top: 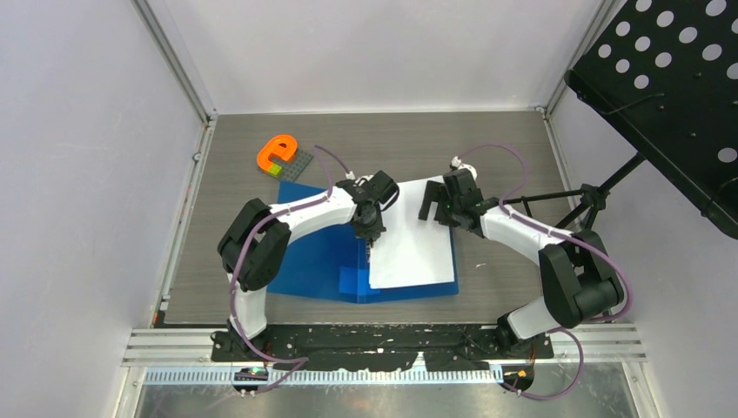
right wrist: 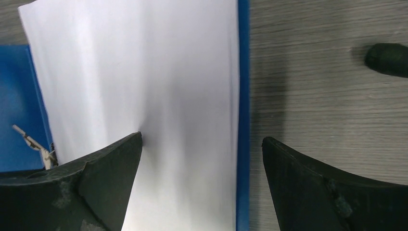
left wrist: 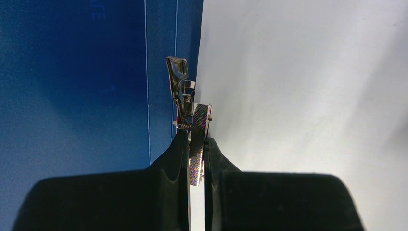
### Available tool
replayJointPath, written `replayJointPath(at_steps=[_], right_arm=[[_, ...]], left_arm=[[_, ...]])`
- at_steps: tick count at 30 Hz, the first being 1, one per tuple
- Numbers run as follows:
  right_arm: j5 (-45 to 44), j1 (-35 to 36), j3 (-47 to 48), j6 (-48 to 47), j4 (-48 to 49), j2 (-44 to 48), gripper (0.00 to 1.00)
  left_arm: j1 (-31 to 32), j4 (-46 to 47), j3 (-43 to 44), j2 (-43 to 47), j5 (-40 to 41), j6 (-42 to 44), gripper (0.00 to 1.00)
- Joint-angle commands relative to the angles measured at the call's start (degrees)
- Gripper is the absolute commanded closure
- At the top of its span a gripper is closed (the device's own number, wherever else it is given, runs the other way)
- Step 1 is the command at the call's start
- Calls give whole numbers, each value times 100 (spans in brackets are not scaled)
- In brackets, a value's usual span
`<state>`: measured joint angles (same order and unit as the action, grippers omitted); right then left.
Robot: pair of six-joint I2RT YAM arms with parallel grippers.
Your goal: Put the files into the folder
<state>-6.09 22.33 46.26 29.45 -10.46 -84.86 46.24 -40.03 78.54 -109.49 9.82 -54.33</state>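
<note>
The blue folder lies open on the table with the white files on its right half. My left gripper points down at the spine. In the left wrist view it is shut on a shiny metal strip of the folder's clip, between the blue cover and the files. My right gripper stands open over the far end of the sheets. In the right wrist view its jaws straddle the files and the folder's blue edge, holding nothing.
An orange letter-shaped block and a grey studded plate sit beyond the folder at the back left. A black perforated music stand on a tripod stands at the right. A dark object lies on the wood-grain table.
</note>
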Motion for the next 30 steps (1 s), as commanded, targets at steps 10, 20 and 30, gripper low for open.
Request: replayJointPath(at_steps=[10,20,30], right_arm=[[-552,298,308,-253,-258,273,1],[-617,73,903,-456,-697,350,2],[-549,70,1945,-721,-807,-600,1]], left_arm=[[35,-3,249,-37,-50,-25,100],[34,-237,552,223,116,338,56],[43,-241,162,996,-137,635,47]])
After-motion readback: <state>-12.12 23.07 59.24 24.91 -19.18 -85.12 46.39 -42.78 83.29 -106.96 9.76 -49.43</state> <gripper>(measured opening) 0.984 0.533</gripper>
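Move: The left hand is shut on the folder's metal clip, the clip's middle about level with its fingertips and 1 cm below. From it the files' middle lies some 11 cm to the right and 2 ahead, the open cover's middle about 14 cm to the left. The right hand hangs open low over the files, their middle about 7 cm to its left, 3 back and 1 below; the clip is about 18 cm to its left and 5 back. Hold the left gripper still on the clip at first, then spread its fingers to about half open, let go and rise some 4 cm, edging slightly forward. Meanwhile shift the open right gripper a little left and back low over the files, return it to the right, then lift it about 6 cm while reaching some 4 cm forward, away from the paper. ##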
